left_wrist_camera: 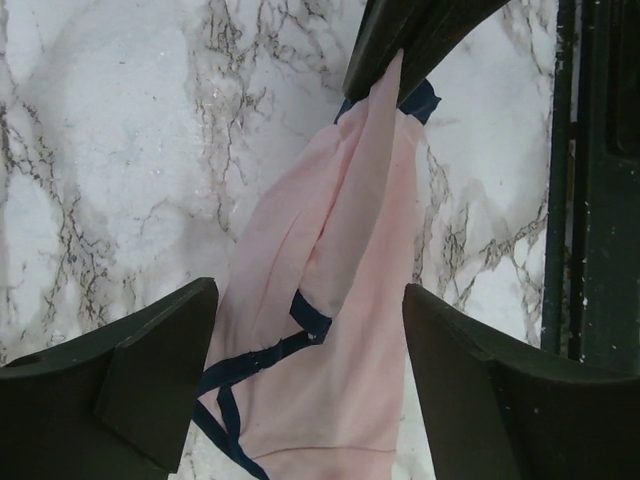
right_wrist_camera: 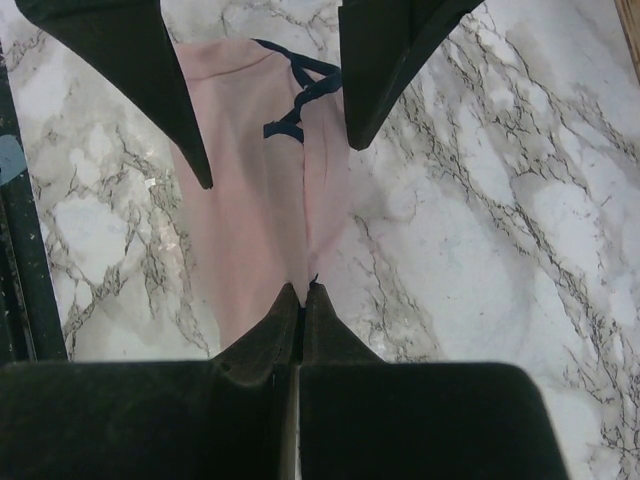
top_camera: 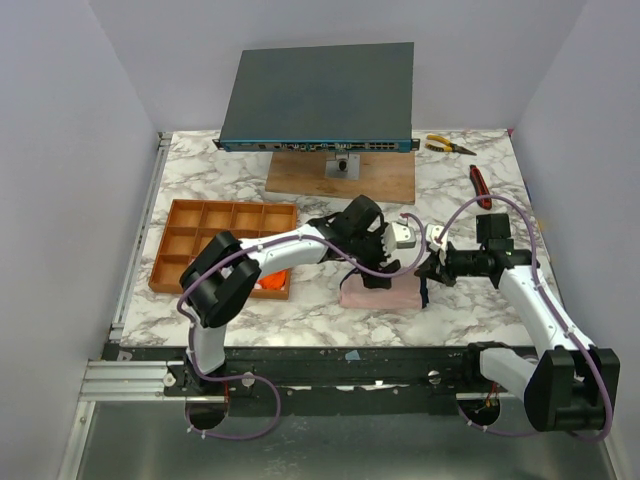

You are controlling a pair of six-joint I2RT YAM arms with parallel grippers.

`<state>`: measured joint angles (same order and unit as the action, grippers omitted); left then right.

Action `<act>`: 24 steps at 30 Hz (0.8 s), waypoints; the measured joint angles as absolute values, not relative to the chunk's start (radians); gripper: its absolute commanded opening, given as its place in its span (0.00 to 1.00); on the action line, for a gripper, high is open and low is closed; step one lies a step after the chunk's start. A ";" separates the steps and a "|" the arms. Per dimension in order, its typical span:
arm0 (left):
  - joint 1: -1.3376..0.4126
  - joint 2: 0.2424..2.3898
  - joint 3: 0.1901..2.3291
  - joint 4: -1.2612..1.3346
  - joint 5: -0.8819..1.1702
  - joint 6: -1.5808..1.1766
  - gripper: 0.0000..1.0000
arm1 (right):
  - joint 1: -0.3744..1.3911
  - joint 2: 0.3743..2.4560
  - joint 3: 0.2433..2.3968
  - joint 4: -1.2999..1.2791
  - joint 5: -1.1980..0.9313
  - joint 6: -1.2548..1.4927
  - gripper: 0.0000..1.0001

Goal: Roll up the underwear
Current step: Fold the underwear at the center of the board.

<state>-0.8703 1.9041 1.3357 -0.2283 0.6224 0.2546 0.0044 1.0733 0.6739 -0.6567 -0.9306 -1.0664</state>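
Note:
Pale pink underwear with dark blue edging lies on the marble table, partly folded lengthwise; the top view shows it between the two arms. My left gripper hovers over it, open, one finger on each side of the cloth. My right gripper is shut on one end of the underwear, pinching a fold of pink fabric. In the left wrist view the right gripper holds the far end of the cloth. An orange garment sits in the tray.
An orange-brown compartment tray stands left of the arms. At the back a dark flat box is held up by a metal stand on a wooden board. Yellow-handled pliers and a red-handled tool lie at the back right.

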 measured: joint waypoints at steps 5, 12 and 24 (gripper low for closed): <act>-0.894 1.881 1.312 -0.195 0.527 0.255 0.53 | 0.004 1.101 0.674 -0.656 -0.928 -1.070 0.01; -0.899 1.871 1.297 -0.170 0.476 0.255 0.37 | 0.004 1.131 0.674 -0.656 -0.919 -1.074 0.01; -0.912 1.872 1.308 -0.180 0.474 0.262 0.00 | 0.004 1.151 0.699 -0.652 -0.888 -1.070 0.06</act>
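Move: The underwear's raised fold already stands between the open left fingers, level with them and about 1 cm lower; the right hand still pinches its other end, so that grip spot lies some 11 cm to the right hand's left and about 1 cm below. From the left hand, the orange cloth in the tray is roughly 25 cm to the left, level fore and aft, and the wooden board about 22 cm ahead and 9 cm left, both some 3 cm lower. Left fingers shut on the underwear's fold, easing 1 cm forward, while the still-pinching right hand sinks 1 cm. ##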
